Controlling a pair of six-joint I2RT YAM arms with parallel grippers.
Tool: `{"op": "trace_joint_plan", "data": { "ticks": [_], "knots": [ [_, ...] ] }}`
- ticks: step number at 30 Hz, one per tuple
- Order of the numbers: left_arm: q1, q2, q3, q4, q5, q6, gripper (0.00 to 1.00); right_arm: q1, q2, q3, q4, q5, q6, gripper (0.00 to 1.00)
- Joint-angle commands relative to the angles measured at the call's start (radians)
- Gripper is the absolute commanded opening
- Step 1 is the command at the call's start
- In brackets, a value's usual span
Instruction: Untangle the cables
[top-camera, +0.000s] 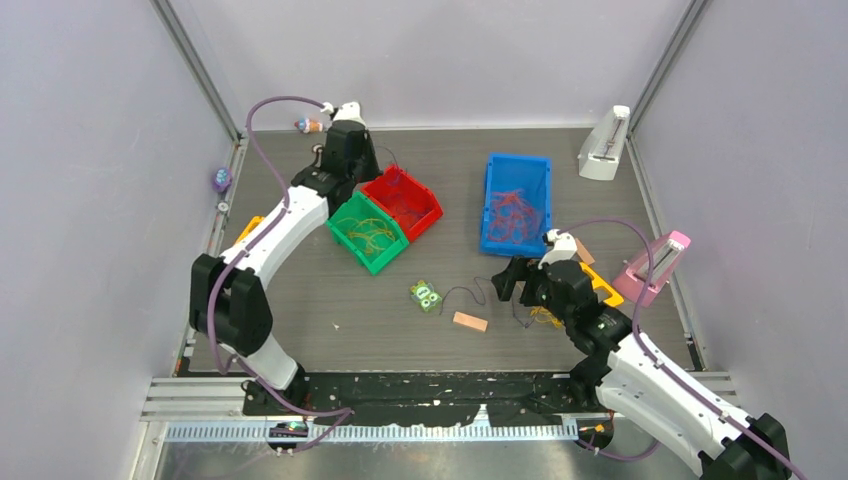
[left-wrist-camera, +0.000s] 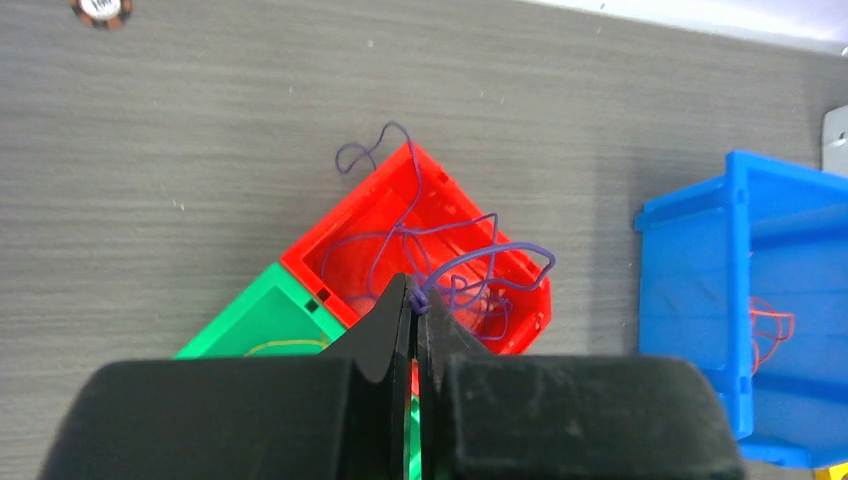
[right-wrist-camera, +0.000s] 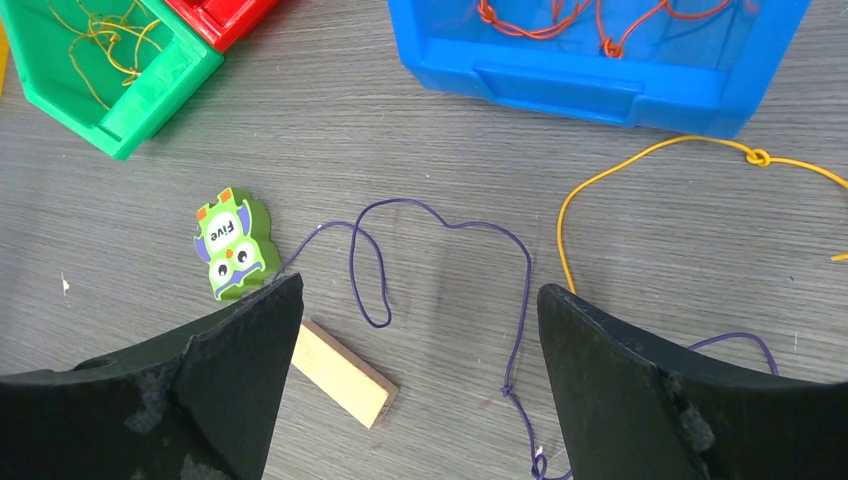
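My left gripper (left-wrist-camera: 415, 296) is shut on a purple cable (left-wrist-camera: 470, 255) and holds it just above the red bin (left-wrist-camera: 345, 208), where more purple loops lie tangled. The green bin (top-camera: 385, 258) holds yellow cables (right-wrist-camera: 100, 40), and the blue bin (right-wrist-camera: 560, 80) holds orange-red cables (right-wrist-camera: 545, 22). My right gripper (right-wrist-camera: 420, 300) stands open low over the table. Another purple cable (right-wrist-camera: 440, 225) with small knots lies loose on the table between its fingers. A yellow cable (right-wrist-camera: 640, 165) curves beside it to the right.
A green owl block (right-wrist-camera: 232, 245) and a small wooden block (right-wrist-camera: 340, 372) lie by the right gripper's left finger. A white stand (top-camera: 605, 145) is at the back right and a pink stand (top-camera: 655, 268) at the right edge. Walls enclose three sides.
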Motion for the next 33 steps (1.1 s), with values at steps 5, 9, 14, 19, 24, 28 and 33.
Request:
{"op": "trace_joint_plan", "data": {
  "ticks": [5, 9, 14, 19, 24, 28, 33],
  "knots": [
    [0.005, 0.080, -0.016, 0.022, 0.022, -0.047, 0.00, 0.004, -0.046, -0.001, -0.003, 0.006, -0.004, 0.92],
    [0.005, 0.175, 0.080, -0.108, 0.038, -0.052, 0.00, 0.004, -0.066, -0.002, -0.019, 0.012, -0.002, 0.92],
    [0.005, 0.336, 0.282, -0.374, 0.054, -0.086, 0.00, 0.004, -0.084, -0.008, -0.027, 0.018, -0.003, 0.92],
    [0.004, 0.385, 0.290, -0.371, 0.167, -0.118, 0.00, 0.004, -0.076, -0.004, -0.028, 0.016, -0.003, 0.91],
    [0.004, 0.417, 0.311, -0.394, 0.199, -0.116, 0.00, 0.004, -0.070, 0.000, -0.024, 0.014, -0.002, 0.92],
    [0.005, 0.439, 0.320, -0.403, 0.207, -0.112, 0.18, 0.006, -0.077, -0.005, -0.027, 0.008, 0.005, 0.91],
    [0.005, 0.425, 0.330, -0.424, 0.211, -0.108, 0.41, 0.005, -0.092, -0.001, -0.046, 0.007, 0.005, 0.92]
  ]
}}
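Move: From the left hand, which already holds one end of the purple cable, the red bin's middle lies about 21 cm below, some 2 cm ahead and 5 cm to the right; most of the cable already hangs into it. The green bin adjoins it, about 4 cm back and 2 cm left of the hand, and the blue bin is roughly 29 cm right and 2 cm ahead, both similarly low. From the right hand the red bin lies some 19 cm forward, 19 cm left and 9 cm lower. Lowering the held end of the purple cable towards the red bin, the left hand sinks about 15 cm and eases some 4 cm to the right, its fingers tipping about 33 degrees further down. Near the bottom, as the descent slows to a near stop above the bin, the shut fingers open to roughly a third and let go of the cable end. ##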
